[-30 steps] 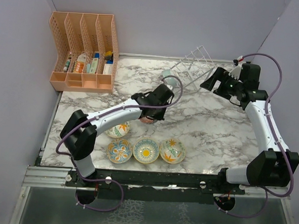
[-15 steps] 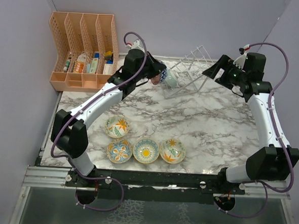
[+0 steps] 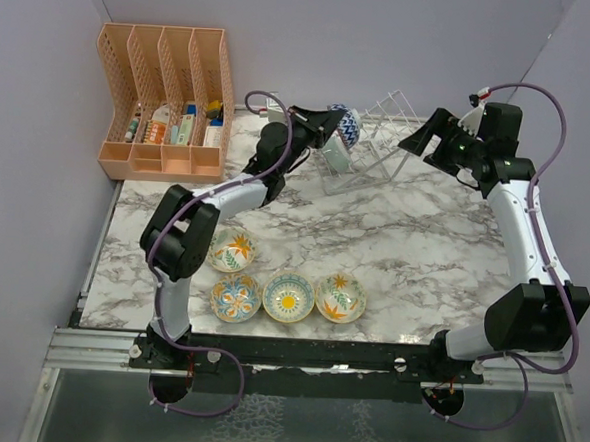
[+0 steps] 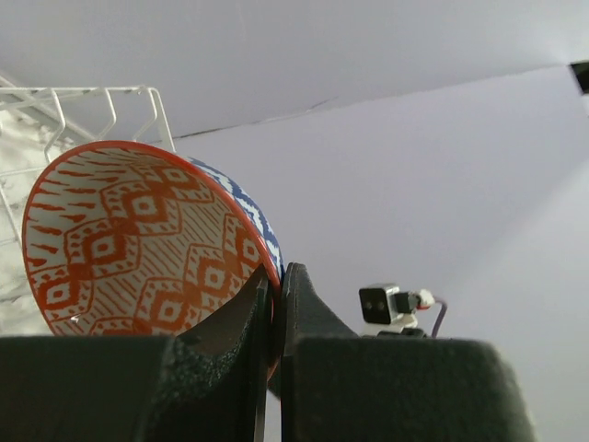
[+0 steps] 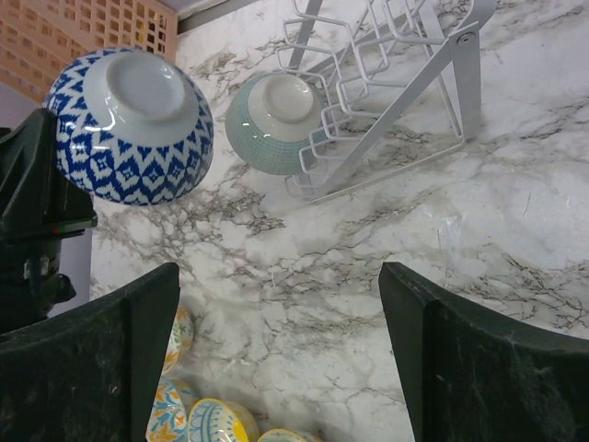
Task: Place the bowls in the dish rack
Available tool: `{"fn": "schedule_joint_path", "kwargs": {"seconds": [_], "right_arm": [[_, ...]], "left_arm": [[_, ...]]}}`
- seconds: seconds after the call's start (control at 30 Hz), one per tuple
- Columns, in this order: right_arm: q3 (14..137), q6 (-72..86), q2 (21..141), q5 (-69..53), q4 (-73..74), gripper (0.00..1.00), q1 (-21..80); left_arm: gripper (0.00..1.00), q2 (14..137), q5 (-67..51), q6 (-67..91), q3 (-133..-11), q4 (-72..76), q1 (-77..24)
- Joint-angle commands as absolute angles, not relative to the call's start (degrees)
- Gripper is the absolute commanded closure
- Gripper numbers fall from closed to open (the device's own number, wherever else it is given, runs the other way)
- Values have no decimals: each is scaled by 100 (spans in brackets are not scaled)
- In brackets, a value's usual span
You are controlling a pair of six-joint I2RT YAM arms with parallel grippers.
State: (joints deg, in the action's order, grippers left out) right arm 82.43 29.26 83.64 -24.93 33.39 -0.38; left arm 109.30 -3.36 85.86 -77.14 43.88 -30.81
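My left gripper (image 3: 324, 126) is shut on the rim of a bowl (image 3: 345, 124) with a blue-and-white diamond outside and a red-orange patterned inside (image 4: 138, 249). It holds the bowl tilted in the air just left of the white wire dish rack (image 3: 382, 136). A pale teal bowl (image 5: 273, 120) leans on its side in the rack's (image 5: 386, 92) near end. Several floral bowls (image 3: 288, 296) sit on the marble near the front. My right gripper (image 3: 427, 144) hovers open to the right of the rack, holding nothing.
An orange slotted file organizer (image 3: 167, 98) with small items stands at the back left. The back wall runs just behind the rack. The left arm's long link crosses the table's left-middle.
The left arm has carried the bowl from mid-table up and back to the rack's left side. The right gripper has risen slightly and stays open by the rack.
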Motion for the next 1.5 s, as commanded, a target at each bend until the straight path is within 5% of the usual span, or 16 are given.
{"fn": "schedule_joint_path", "kwargs": {"seconds": [0.0, 0.43, 1.47], "right_arm": [[8394, 2711, 8342, -2398, 3449, 11, -62], [8385, 2555, 8508, -2368, 3440, 11, -61], [8384, 2410, 8731, -2285, 3447, 11, -57]], "left_arm": [[100, 11339, 279, 9482, -7786, 6800, -3061], [100, 12583, 478, 10061, -8311, 8159, -3068], [100, 13702, -605, 10187, -8557, 8422, -2839]]}}
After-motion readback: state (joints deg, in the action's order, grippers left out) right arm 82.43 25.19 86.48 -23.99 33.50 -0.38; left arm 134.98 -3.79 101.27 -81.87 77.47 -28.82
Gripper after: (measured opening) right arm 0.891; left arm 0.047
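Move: Over the left end of the dish rack, the left hand holds the red-and-blue bowl by its rim; the slot beyond the teal bowl is roughly 5 cm ahead, 8 cm to the right and 18 cm below. The teal bowl sits about 3 cm ahead, 3 cm right and 18 cm down; the rack's middle is some 6 cm ahead and 13 cm right, equally low. From the right hand, that slot lies about 10 cm ahead, 13 cm left and 13 cm below. Rolling its wrist some 20 degrees so the hand's left side dips, the left hand first eases forward a few centimetres, then, with the roll done, sinks about 6 cm more, ending 8 cm lower. Its fingers keep their pinch on the red-and-blue bowl's rim, bringing the bowl's open side down beside the teal bowl's base, towards the next slot. The empty right hand, still open, sinks about 2 cm. ##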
